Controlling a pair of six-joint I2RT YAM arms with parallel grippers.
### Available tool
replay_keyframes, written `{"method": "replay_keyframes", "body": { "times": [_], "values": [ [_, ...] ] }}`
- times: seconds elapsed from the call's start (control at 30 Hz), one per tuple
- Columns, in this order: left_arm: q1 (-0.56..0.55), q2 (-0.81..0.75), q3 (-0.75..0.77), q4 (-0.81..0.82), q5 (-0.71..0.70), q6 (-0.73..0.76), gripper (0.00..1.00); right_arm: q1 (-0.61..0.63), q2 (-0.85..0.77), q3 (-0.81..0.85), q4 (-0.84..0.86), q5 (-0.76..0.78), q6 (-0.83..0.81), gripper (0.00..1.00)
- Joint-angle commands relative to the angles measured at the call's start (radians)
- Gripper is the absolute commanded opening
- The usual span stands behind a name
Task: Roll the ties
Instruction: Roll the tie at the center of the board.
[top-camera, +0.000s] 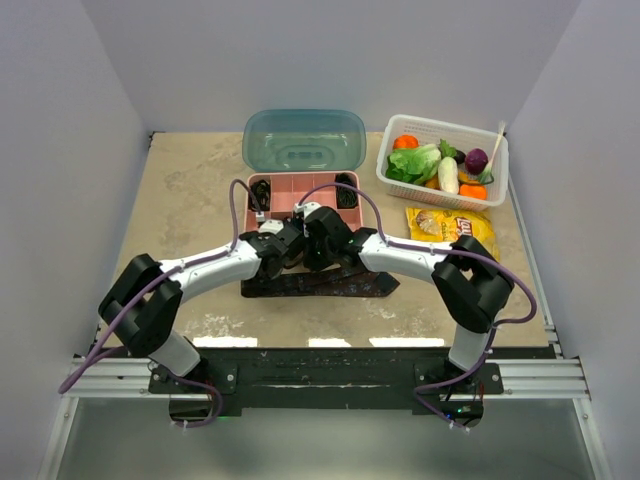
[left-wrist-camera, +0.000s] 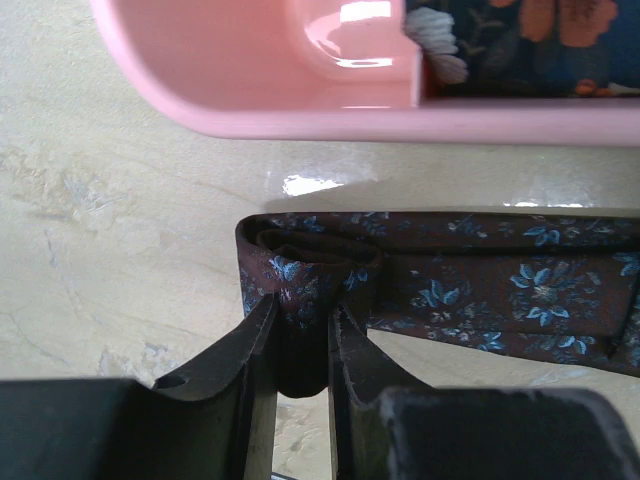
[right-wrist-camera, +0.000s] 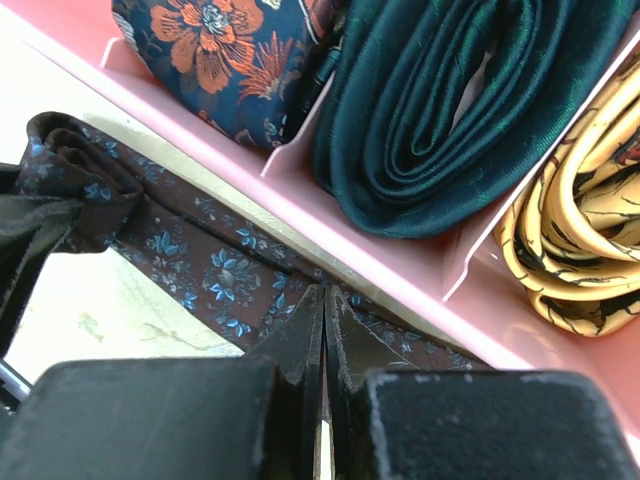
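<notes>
A dark maroon tie (top-camera: 340, 283) with small blue flowers lies flat on the table in front of the pink tray (top-camera: 300, 185). Its left end is wound into a small coil (left-wrist-camera: 300, 265), and my left gripper (left-wrist-camera: 303, 310) is shut on that coil. My right gripper (right-wrist-camera: 325, 295) is shut, with its tips resting on the flat stretch of the same tie (right-wrist-camera: 200, 260), right of the coil and beside the tray wall. Both grippers (top-camera: 290, 245) (top-camera: 318, 240) meet in front of the tray. Rolled ties fill tray compartments: navy floral (right-wrist-camera: 215, 50), dark green (right-wrist-camera: 440, 120), gold (right-wrist-camera: 580, 230).
The tray's teal lid (top-camera: 305, 140) lies open behind it. A white basket (top-camera: 445, 123) of vegetables stands at the back right, with a yellow snack bag (top-camera: 450, 225) in front of it. White walls close in the table on three sides.
</notes>
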Motion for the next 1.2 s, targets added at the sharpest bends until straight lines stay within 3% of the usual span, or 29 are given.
{"method": "replay_keyframes", "body": {
  "times": [0.0,0.33,0.53,0.63,1.17],
  "values": [
    [-0.025,0.024,0.018,0.071,0.039,-0.053,0.0,-0.007,-0.056,-0.004,0.01,0.014,-0.006,0.0],
    [-0.027,-0.003,-0.039,0.196,0.138,-0.047,0.13,-0.007,-0.058,-0.012,0.009,0.012,-0.007,0.0],
    [-0.027,-0.066,-0.068,0.261,0.198,-0.045,0.48,-0.007,-0.061,-0.012,0.009,0.011,-0.007,0.0],
    [-0.027,-0.094,-0.071,0.272,0.215,-0.045,0.55,-0.007,-0.064,-0.014,0.01,0.008,-0.007,0.0],
    [-0.013,-0.267,-0.077,0.269,0.224,-0.058,0.72,-0.007,-0.098,-0.007,0.033,-0.041,-0.015,0.0]
  ]
}}
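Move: The left fingers already hold the dark tie's roll, its middle right at the hand point. Its flat strip runs off to the right, middle about 15 cm right and 2 cm below. The pink tray's middle is some 17 cm ahead and 10 cm right, the blue flowered tie in it about 12 cm ahead and 5 cm right. From the right hand the roll lies roughly 11 cm left, 3 cm back and 1 cm lower. Still pinching the roll, the left hand drags it to the right along the tray's near side, towards the shut right fingers, then from about 3 cm on spreads its fingers wide and lets go, carrying on to about 7 cm right in all before rising some 3.5 cm clear. As it goes the wrist rolls about 25 degrees, swinging the fingers from leaning left to nearly upright side to side, while the right hand stays shut and almost still over the strip's tray-side edge, lifting only about 1 cm at the end. ##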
